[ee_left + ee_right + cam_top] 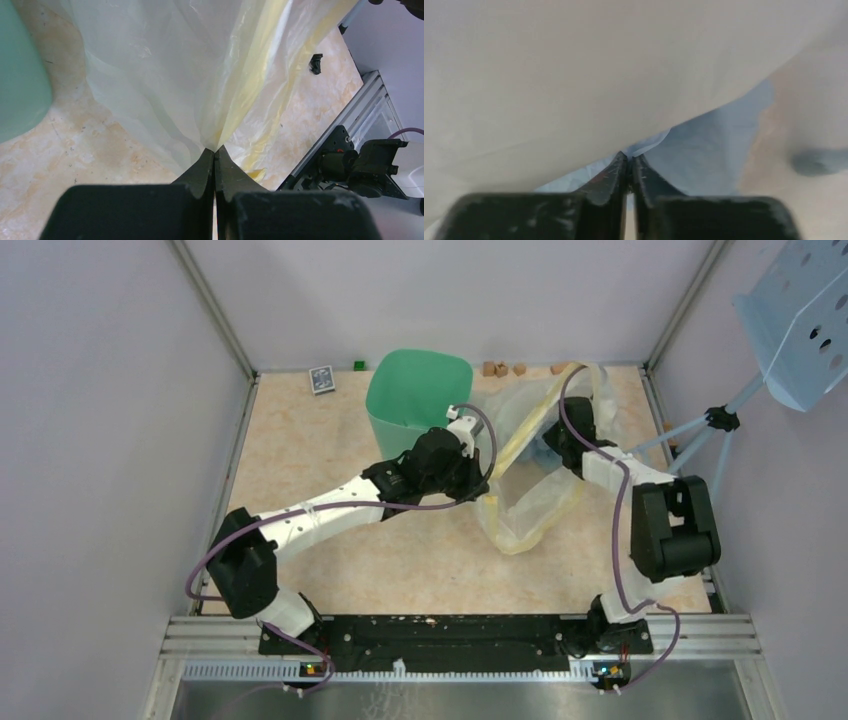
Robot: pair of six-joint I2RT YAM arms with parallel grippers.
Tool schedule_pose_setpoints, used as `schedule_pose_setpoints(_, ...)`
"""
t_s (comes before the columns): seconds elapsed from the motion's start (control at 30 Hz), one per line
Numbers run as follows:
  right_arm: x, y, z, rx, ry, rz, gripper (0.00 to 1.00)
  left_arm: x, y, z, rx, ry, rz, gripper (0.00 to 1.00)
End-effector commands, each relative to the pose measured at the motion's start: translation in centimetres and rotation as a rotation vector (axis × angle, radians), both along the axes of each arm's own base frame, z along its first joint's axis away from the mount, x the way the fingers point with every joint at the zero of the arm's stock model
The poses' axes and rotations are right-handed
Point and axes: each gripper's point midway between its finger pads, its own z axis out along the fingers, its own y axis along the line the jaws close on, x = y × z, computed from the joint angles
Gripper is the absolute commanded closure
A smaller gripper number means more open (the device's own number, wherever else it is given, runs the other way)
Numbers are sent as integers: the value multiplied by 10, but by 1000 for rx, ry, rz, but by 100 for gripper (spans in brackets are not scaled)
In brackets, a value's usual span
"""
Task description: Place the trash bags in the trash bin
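Note:
The mint-green trash bin (418, 390) stands upright at the back of the table; its wall (20, 90) shows at the left of the left wrist view. A cream-yellow translucent bag (530, 502) is stretched to the right of it. My left gripper (481, 486) (215, 149) is shut on a fold of that cream bag (200, 75). In the right wrist view the pale blue trash bag (719, 150) lies under the cream sheet (574, 75), and my right gripper (630, 159) is pinched on its edge. From above, the right gripper (560, 440) is buried in the cream bag.
A card deck (321, 378), a green cube (358, 365) and small wooden blocks (503, 368) line the back wall. A tripod with a perforated blue panel (800, 320) stands past the right edge. A small black piece (316, 62) lies on the table.

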Motion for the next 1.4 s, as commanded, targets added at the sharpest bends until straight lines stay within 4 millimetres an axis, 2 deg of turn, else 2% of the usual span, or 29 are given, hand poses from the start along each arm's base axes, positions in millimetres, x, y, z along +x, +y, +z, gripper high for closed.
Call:
schedule_pose_setpoints(0.0,14,25,40,16,-167,185,100,3,1,11,-33,-27,14,100)
schedule_pose_setpoints(0.1,-16,55,56,76,-201,373,100,8,3,9,-14,-48,29,100)
schedule_pose_setpoints(0.2,-60,88,70,167,-241,570,100,18,6,10,12,-79,58,100)
schedule_pose_setpoints(0.37,-134,121,96,131,-291,831,100,33,12,16,17,-126,128,100)
schedule_pose_setpoints(0.5,-190,130,140,115,-409,998,100,43,12,11,23,-120,164,100)
schedule_pose_setpoints(0.63,-227,123,206,57,-605,1049,100,52,7,-10,53,-92,173,100)
schedule_pose_setpoints(0.73,-245,114,259,8,-736,1036,100,60,2,-37,108,-81,168,100)
schedule_pose_setpoints(0.87,-257,99,320,-90,-838,982,100,67,-13,-72,176,-35,132,100)
schedule_pose_setpoints(1.03,-255,46,378,-254,-878,698,100,74,-44,-83,141,-11,59,100)
schedule_pose_setpoints(1.1,-261,34,391,-278,-898,638,100,82,-61,-78,88,-37,38,100)
schedule_pose_setpoints(1.17,-268,33,400,-274,-928,636,100,93,-76,-76,62,-58,28,100)
schedule_pose_setpoints(1.27,-273,40,401,-246,-939,675,100,111,-97,-54,35,-103,21,100)
schedule_pose_setpoints(1.37,-275,43,392,-222,-924,691,100,123,-107,-23,9,-154,23,100)
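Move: The right hand, nearly shut inside the white bag, has the blue trash bag at its fingertips, its middle some 3 cm below and 2 cm left, 1 cm back. The white bag's middle lies about 4 cm back and 3 cm left; the green bin stands some 29 cm left, level ahead. From the left hand, pinching the white bag's yellow hem, the blue bag is about 10 cm ahead, 15 cm right and 12 cm lower; the bin is 12 cm ahead, 13 cm left. Right hand finishes pinching blue bag, hoists it about 40 cm up and back; left, keeping hem, goes forward-right. ##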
